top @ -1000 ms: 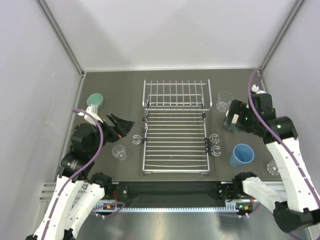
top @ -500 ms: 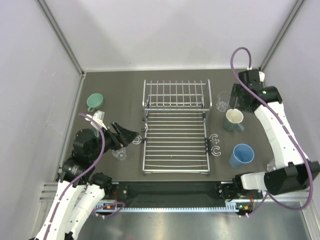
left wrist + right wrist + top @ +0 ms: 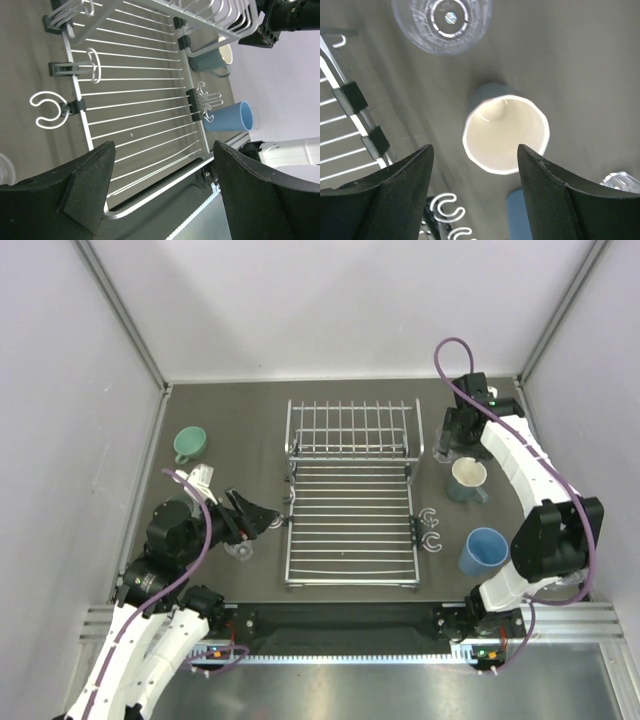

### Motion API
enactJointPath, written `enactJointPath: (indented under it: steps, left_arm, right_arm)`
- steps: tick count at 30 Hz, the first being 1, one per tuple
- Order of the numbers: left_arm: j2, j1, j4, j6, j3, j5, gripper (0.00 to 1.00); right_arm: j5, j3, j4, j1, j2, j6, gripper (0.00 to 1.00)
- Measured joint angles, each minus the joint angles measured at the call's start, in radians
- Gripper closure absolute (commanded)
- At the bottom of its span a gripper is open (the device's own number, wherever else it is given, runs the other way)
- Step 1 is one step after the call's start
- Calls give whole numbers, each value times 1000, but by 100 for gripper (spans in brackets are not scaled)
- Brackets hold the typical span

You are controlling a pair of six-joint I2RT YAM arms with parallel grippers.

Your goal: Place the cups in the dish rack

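Note:
The dish rack (image 3: 350,502) lies flat mid-table, its hinged panel at the far end; it also shows in the left wrist view (image 3: 140,95). A mint-green mug (image 3: 188,444) stands far left. A grey-blue mug (image 3: 468,480) and a light-blue tumbler (image 3: 484,551) stand right of the rack. My left gripper (image 3: 266,517) is open and empty, high over the table, pointing past a clear tumbler (image 3: 240,548) toward the rack's left edge. My right gripper (image 3: 452,443) is open and empty, above the other clear tumbler (image 3: 442,20) and the grey-blue mug (image 3: 505,132).
White C-shaped clips (image 3: 430,530) sit on the rack's right edge, and another clip (image 3: 275,521) on its left edge. A further clear tumbler (image 3: 620,181) shows at the right wrist view's lower right. Grey walls close in the table on three sides.
My right arm has swung to the far right corner, its gripper now over the clear tumbler and the grey-blue mug. My left gripper has shifted slightly nearer and right.

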Motion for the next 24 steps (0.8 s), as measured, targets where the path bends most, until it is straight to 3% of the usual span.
enactJointPath:
  steps: [3, 11, 24]
  left_arm:
    - [0, -3, -23, 17, 5, -15, 16]
    - [0, -6, -41, 48, 22, -42, 16]
    - [9, -8, -45, 43, 21, -40, 19]
  right_arm:
    - [-15, -15, 43, 0, 22, 14, 41]
    - [-28, -114, 93, 0, 61, 57, 51]
    - [-22, -200, 179, -1, 65, 77, 85]
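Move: The mug stands below the right hand, its middle about 11 cm down, some 3 cm to the right and 2 cm back. The clear glass is about 9 cm ahead of the hand and 1 cm to its left; the blue cup is roughly 19 cm back and 6 cm right. The dish rack's middle lies some 24 cm left and 5 cm back. From the left hand, the mug is about 16 cm ahead, 45 cm right and 19 cm lower. The mug's far-left rim is what the right hand comes down on: nearly straight down about 7 cm, with hardly any travel sideways and the wrist tipping only some 5 degrees. Meanwhile the fingers close from about two-thirds open to a fifth, one inside the mouth and one outside, narrowing on the wall to pinch it. ##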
